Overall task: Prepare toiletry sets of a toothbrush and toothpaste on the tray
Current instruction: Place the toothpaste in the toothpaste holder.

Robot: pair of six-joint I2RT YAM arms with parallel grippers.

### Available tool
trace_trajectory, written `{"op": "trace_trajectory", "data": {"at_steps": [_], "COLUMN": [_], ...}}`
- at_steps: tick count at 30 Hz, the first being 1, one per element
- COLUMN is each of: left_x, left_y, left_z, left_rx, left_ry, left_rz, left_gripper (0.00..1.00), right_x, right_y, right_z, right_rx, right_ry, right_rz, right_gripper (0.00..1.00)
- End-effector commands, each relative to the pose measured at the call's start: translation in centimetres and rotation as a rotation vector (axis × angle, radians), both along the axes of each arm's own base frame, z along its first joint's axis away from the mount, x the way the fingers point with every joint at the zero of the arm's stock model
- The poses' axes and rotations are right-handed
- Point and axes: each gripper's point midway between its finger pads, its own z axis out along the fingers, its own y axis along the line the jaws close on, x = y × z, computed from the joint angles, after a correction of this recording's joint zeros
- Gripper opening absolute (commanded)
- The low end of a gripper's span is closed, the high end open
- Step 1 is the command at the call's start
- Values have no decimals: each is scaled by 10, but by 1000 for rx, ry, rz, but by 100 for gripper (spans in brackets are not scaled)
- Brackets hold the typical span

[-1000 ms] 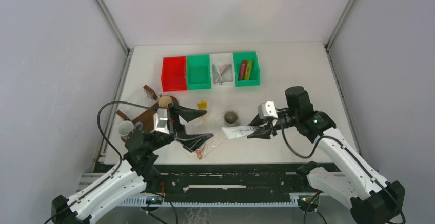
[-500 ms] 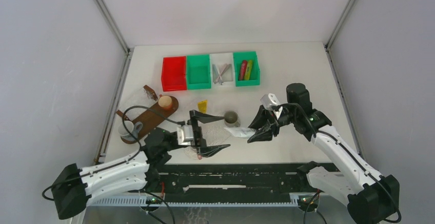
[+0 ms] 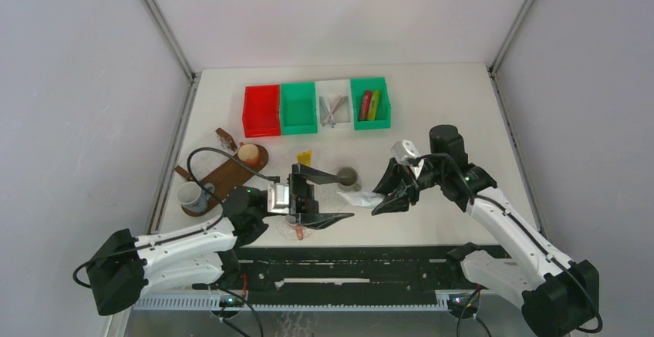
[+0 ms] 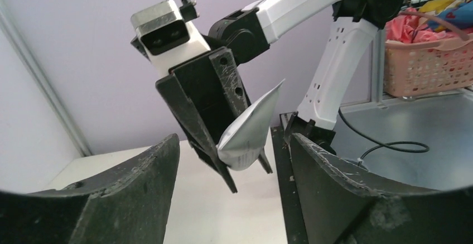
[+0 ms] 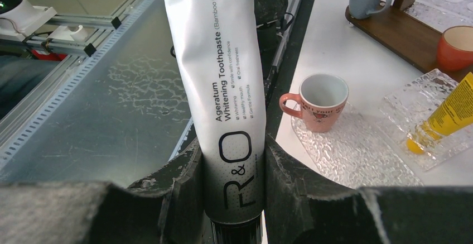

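Note:
A white toothpaste tube (image 5: 223,87) sits clamped near its black cap in my right gripper (image 5: 234,183). From above, that gripper (image 3: 383,198) holds the tube (image 3: 357,197) level over the table, flat end pointing left. My left gripper (image 3: 345,195) stands open facing it, its jaws either side of the tube's flat end (image 4: 249,127) without touching it. A yellow tube (image 3: 305,157) lies on a clear glass tray (image 3: 296,166). Toothbrushes (image 3: 332,109) lie crossed in the white bin. Red and yellow tubes (image 3: 369,106) rest in the right green bin.
A pink cup (image 5: 321,101) stands on a second glass tray (image 5: 357,149) under my left arm. A grey cup (image 3: 348,176) sits mid-table. A wooden board (image 3: 220,181) at the left carries an orange cup (image 3: 248,153) and a white mug (image 3: 189,194). Red (image 3: 261,110) and green (image 3: 298,109) bins stand behind.
My left gripper swung right from over the glass tray to face the tube, and its jaws narrowed a little. The right gripper tilted slightly, still holding the tube.

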Motion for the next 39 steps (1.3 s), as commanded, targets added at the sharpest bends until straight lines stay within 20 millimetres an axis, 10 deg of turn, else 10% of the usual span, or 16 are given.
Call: {"op": "trace_trajectory", "data": {"at_steps": [1, 20, 31, 39], "left_x": [-17, -21, -8, 18], "left_y": [4, -3, 7, 26], "left_z": [42, 42, 32, 9], "left_rx": [-107, -88, -81, -42], "left_ry": [-50, -52, 24, 181], "left_rz": [-75, -122, -26, 114], "left_gripper": [74, 2, 0, 0], "right_x": [-4, -1, 8, 21], "right_y": [1, 1, -1, -6], "right_z": [7, 3, 1, 4], "right_rx": [30, 21, 2, -11], "right_ry": [-25, -26, -46, -78], "right_rz": [40, 22, -41, -127], "right_gripper": [18, 27, 72, 83]}}
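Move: The toothpaste is held cap-end in the right gripper, its middle about 6 cm to the left of that hand and some 3 cm higher. From the left gripper, that middle lies about 6 cm to the right and 3 cm below, with the flat tail already between the open fingers. Down on the table, roughly 27 cm below the left hand, the grey mug stands 4 cm ahead and 3 cm right, the pink mug 7 cm back and 12 cm left. Ease the left gripper back about 2 cm and slightly up while closing its fingers fully to pinch the toothpaste's flat tail, the right hand keeping its hold on the cap end. Once the tail is gripped, open the right fingers wide to let go and shift that hand some 2 cm forward, while the left comes forward again and begins drawing the tube to the left. ##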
